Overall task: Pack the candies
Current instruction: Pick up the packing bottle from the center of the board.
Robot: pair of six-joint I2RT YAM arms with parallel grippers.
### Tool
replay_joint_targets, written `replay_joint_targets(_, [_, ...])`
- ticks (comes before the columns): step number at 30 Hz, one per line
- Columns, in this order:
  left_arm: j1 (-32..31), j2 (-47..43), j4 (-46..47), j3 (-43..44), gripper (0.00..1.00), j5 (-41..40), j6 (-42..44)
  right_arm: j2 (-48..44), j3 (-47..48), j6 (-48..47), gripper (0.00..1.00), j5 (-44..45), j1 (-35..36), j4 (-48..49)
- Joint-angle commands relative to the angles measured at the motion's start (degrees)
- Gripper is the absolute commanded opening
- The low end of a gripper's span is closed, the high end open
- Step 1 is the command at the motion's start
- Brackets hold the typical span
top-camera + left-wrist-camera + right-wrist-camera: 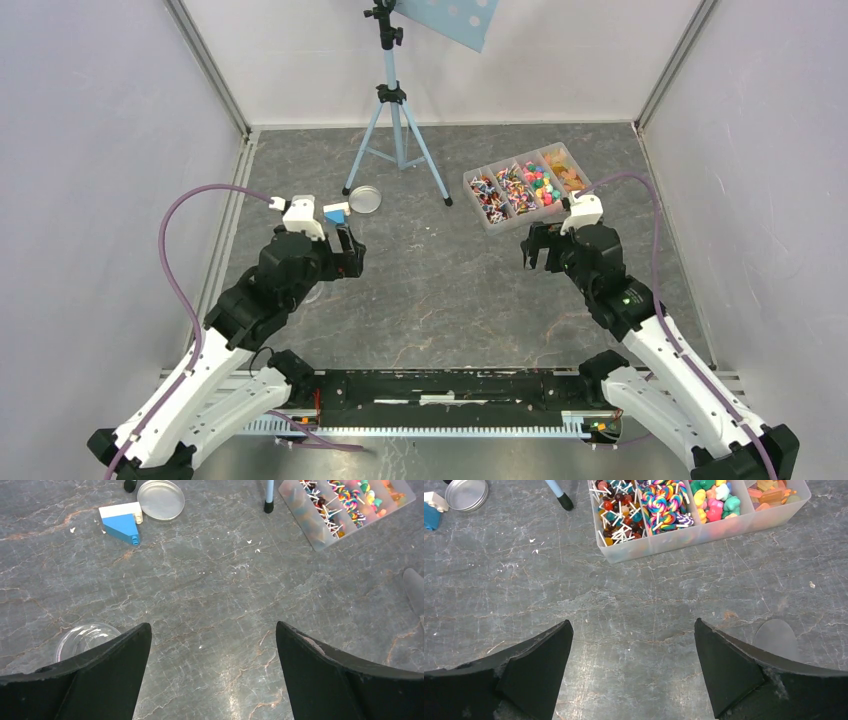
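The candies [524,186] fill a clear tray [478,212] split into several compartments at the back right: small lollipops [616,509], swirled lollipops [665,500], pink, green and yellow sweets [718,500], and orange ones [771,492]. The tray's candies [345,500] also show in the left wrist view, top right. My right gripper [542,250] hovers open just in front of the tray, nothing between its fingers [729,670]. Over the table's left half my left gripper [345,252] stands open and empty.
A round metal lid [362,199] and a blue-and-white block [336,212] lie at the back left. A clear glass dish [82,639] sits by the left gripper's left finger. A light-blue tripod [393,120] stands at the back centre, with one foot [565,501] near the tray.
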Motion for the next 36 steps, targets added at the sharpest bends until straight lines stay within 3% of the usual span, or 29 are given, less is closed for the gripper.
replay_joint_targets(1, [-0.24, 0.28, 0.2, 1.06, 1.0, -2.53, -3.33, -1.45, 2.26, 1.42, 0.98, 1.55, -0.01, 1.3])
replay_joint_targets(8, [-0.24, 0.33, -0.71, -1.07, 1.0, -11.99, -8.59, -2.35, 1.52, 1.99, 0.98, 1.51, 0.01, 1.78])
replay_joint_targets(15, [2.2, 7.2, -8.84, 0.77, 1.0, -23.3, -16.77, -3.87, -2.03, 1.62, 0.98, 1.93, -0.04, 4.01])
replay_joint_targets(19, [15.17, 12.98, -13.07, 2.1, 0.99, -16.53, -18.78, -3.31, -1.04, 1.42, 0.98, 1.56, -0.02, 3.28])
replay_joint_targets(22, [24.18, 15.65, -14.26, 0.54, 0.88, -12.48, -21.31, -2.92, -0.33, 1.58, 0.98, 0.97, 0.0, 2.73])
replay_joint_targets(28, [26.49, 15.98, -15.0, -2.37, 0.76, -18.28, -25.75, -3.88, -1.53, 2.45, 0.98, -0.83, 0.0, 2.67])
replay_joint_targets(36, [30.76, 14.42, -10.73, -7.68, 0.64, -14.53, -29.65, -6.04, -5.31, 4.36, 0.98, -4.0, -0.01, 4.55])
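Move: The packing bottle stands roughly 13 cm to the left of the left hand and 4 cm ahead, its middle some 20 cm lower. Beyond the bottle, the blue-and-white block lies about 25 cm ahead of the hand and 6 cm left; the round lid is straight ahead, some 30 cm out, both on the table. From the right hand, the bottle is around 57 cm to the left, about level with it and 15 cm lower. Sweeping left and down, the left arm carries its empty gripper some 16 cm sideways and 12 cm lower towards the packing bottle, drifting slightly forward first and then back. The wrist swings about 55 degrees counter-clockwise and tips the fingers more steeply down, while the wide-open fingers narrow to about two thirds, still short of gripping. ##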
